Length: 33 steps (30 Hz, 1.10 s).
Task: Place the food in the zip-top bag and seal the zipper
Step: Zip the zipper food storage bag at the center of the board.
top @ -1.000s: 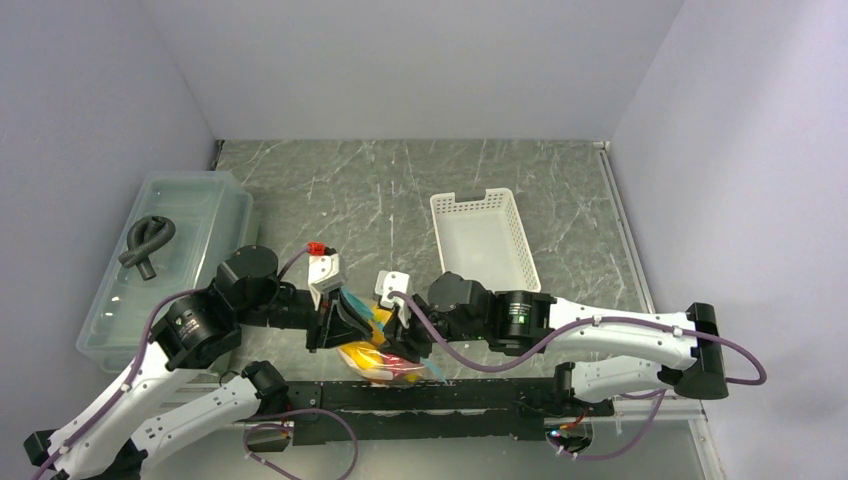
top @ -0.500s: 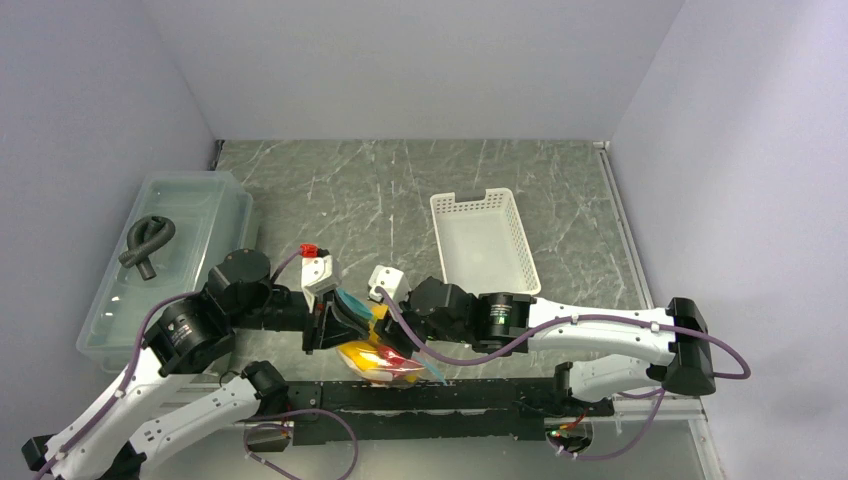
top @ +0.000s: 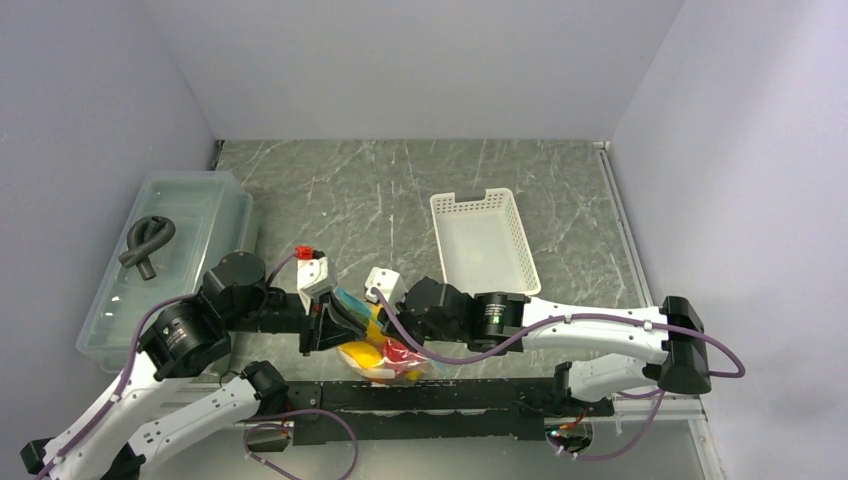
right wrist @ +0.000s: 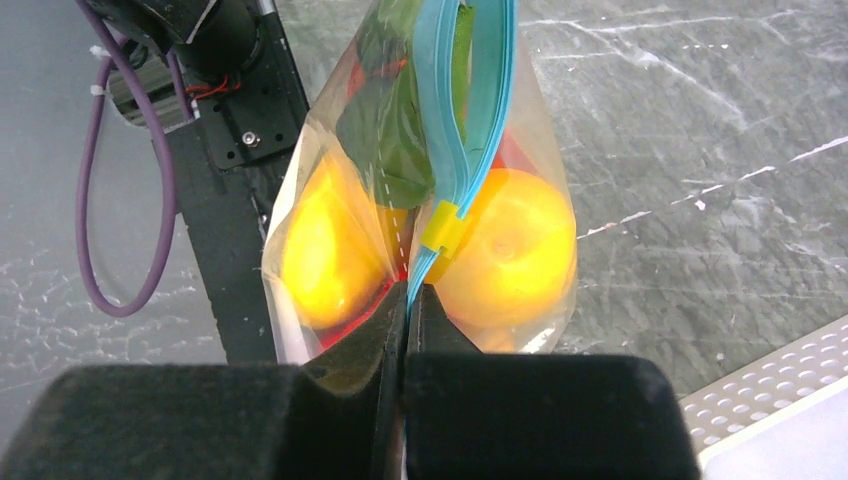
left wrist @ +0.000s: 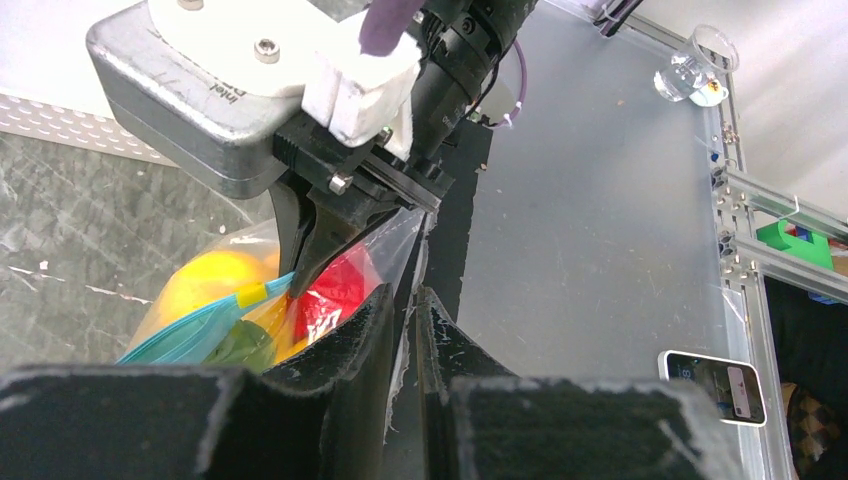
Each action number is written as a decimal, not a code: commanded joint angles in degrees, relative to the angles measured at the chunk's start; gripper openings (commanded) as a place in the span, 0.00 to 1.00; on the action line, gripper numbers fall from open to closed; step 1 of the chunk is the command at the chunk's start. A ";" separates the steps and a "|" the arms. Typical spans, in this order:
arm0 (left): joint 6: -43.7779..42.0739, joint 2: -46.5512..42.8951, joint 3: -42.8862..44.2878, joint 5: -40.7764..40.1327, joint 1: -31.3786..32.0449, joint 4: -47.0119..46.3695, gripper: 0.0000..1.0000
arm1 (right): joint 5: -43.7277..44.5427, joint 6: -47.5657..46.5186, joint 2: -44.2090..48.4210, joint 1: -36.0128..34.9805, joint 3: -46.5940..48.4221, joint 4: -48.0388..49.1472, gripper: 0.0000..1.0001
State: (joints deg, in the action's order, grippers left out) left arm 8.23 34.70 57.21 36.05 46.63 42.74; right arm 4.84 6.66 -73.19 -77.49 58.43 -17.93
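Observation:
The clear zip-top bag is under my two grippers near the table's front edge. Inside it the food shows as yellow round fruits, a red piece and a green leafy piece. My left gripper is slightly open and empty above the bag. My right gripper is shut on the teal-blue zipper, just below a small yellow tab. Beyond the tab the two zipper strips stand slightly apart. In the top view the left gripper and the right gripper almost meet over the bag.
A white perforated basket stands behind the right arm. A translucent lidded bin with a black hose on it is at the left. The black rail carrying the arm bases runs right under the bag.
My right gripper moved down a little and closed from open onto the zipper. The left arm shifted slightly left.

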 commanded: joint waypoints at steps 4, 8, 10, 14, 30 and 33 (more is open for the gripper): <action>-0.97 0.39 1.36 -0.08 0.13 -0.44 0.20 | -4.38 -3.24 4.43 0.09 1.11 0.97 0.00; -1.96 2.43 2.54 1.46 0.11 -0.15 0.23 | -9.09 -5.97 6.94 0.06 1.32 -0.06 0.00; -3.07 3.75 3.20 2.11 0.13 0.41 0.26 | -11.28 -7.84 7.86 0.06 1.52 -1.01 0.00; -4.94 6.14 5.01 2.94 0.13 1.18 0.33 | -15.73 -10.59 9.12 0.06 2.41 -3.40 0.00; -6.11 12.77 3.10 14.88 0.10 -1.03 0.41 | -19.31 -13.42 10.66 0.06 6.34 -8.70 0.00; -6.04 14.15 3.17 15.76 0.13 -0.42 0.40 | -18.57 -13.46 10.19 0.06 7.13 -9.65 0.00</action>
State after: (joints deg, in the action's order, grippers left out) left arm 3.64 47.72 60.34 47.46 46.65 43.94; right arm -13.58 -6.00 -64.47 -77.45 61.47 -28.86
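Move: The yellow slider lies about 5 cm ahead of the left fingertips, 3 cm to their right and 6 cm lower. The right hand already pinches the blue zipper; the slider is 2 cm to its left, 1 cm ahead and 1 cm below. The left fingertips stand some 4 cm back, 5 cm left and 5 cm above the right hand; the white basket is roughly 20 cm ahead, 21 cm right and 16 cm below it. Keeping its pinch on the blue strip just right of the slider, the right hand draws the bag's zipper back about 5 cm, up about 4 cm and some 3 cm right, bringing the slider towards the left fingertips while turning some 20 degrees counter-clockwise. After a short hold, the left hand eases about 3 cm right and a little down, turning slightly clockwise as its fingers open wider to take the slider between them; no touch on it can be made out. ##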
